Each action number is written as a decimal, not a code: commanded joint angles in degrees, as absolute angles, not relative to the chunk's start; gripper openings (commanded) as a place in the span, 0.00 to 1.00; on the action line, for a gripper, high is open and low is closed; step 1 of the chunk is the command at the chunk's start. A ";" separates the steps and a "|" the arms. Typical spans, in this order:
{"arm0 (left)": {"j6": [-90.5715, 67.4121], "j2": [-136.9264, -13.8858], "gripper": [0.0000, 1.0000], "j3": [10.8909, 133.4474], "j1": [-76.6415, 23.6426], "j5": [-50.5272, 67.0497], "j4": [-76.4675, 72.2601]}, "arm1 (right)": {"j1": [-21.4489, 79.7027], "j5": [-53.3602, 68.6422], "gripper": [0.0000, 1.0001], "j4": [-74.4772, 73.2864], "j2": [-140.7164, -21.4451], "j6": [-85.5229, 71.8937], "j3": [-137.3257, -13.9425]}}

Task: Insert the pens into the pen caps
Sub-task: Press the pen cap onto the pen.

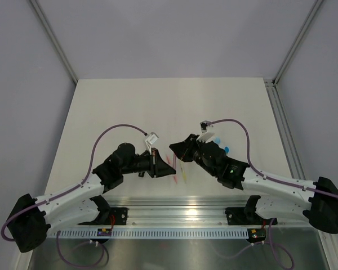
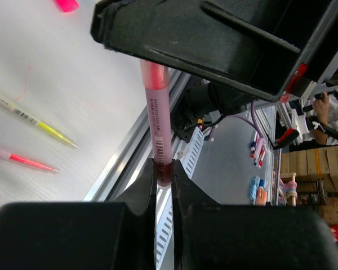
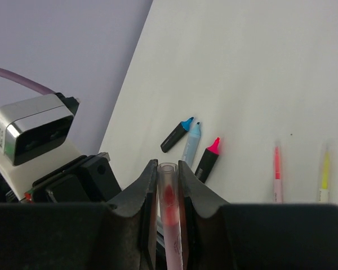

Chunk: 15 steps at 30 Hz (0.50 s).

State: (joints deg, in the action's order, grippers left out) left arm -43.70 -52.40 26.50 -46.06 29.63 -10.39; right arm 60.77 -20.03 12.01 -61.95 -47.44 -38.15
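A thin pink pen (image 2: 159,112) spans the gap between my two grippers above the table. My left gripper (image 2: 164,169) is shut on its rear end. My right gripper (image 3: 168,169) is shut on a clear pen cap (image 3: 169,183), and the pen's red tip shows inside that cap. In the top view both grippers, left (image 1: 168,163) and right (image 1: 177,149), meet at the table's near middle. On the table lie a black marker with a blue tip (image 3: 176,135), a pale-blue marker (image 3: 192,142), a black marker with a pink tip (image 3: 208,159), a pink pen (image 3: 277,171) and a yellow pen (image 3: 324,174).
A bright pink cap (image 2: 66,4) lies at the top edge of the left wrist view. The yellow pen (image 2: 34,121) and pink pen (image 2: 22,160) rest near the table's front rail (image 1: 174,202). Grey walls enclose the white table (image 1: 169,107).
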 commanded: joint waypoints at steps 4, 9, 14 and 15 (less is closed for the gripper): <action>-44.38 -55.02 0.06 27.33 -46.40 25.84 -28.56 | 53.81 -6.86 0.00 8.17 -68.20 -48.17 -40.95; -44.21 -55.46 0.27 26.37 -46.58 26.19 -28.74 | 49.05 -3.52 0.00 8.79 -70.75 -46.58 -42.54; -43.77 -55.02 0.48 26.19 -46.58 26.45 -28.92 | 44.83 -1.32 0.00 8.96 -70.66 -45.79 -42.45; -43.68 -55.19 0.49 26.19 -46.58 26.37 -28.31 | 44.39 -1.23 0.00 8.88 -70.58 -45.36 -42.36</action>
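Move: Between the two grippers the pink pen is already joined to its cap: the cap, in the right fingers, lies about 8 cm ahead of the left hand and 4 cm above, level sideways. On the table some 17 cm below the left hand, the red pen lies about 10 cm ahead and 1 cm left, the yellow pen 9 cm ahead and 4 cm right. From the right hand, the pink pen's middle is roughly 4 cm back and 2 cm below, straight behind. Opening about halfway, the left fingers let go of the pink pen's rear end while that hand eases 2 cm forward and a little right, dipping about 1 cm before rising 3. The right hand keeps its grip on the cap end and carries the pen some 5 cm forward and as far down, away from the left hand, drifting right late and tipping down nearly 10 degrees. ##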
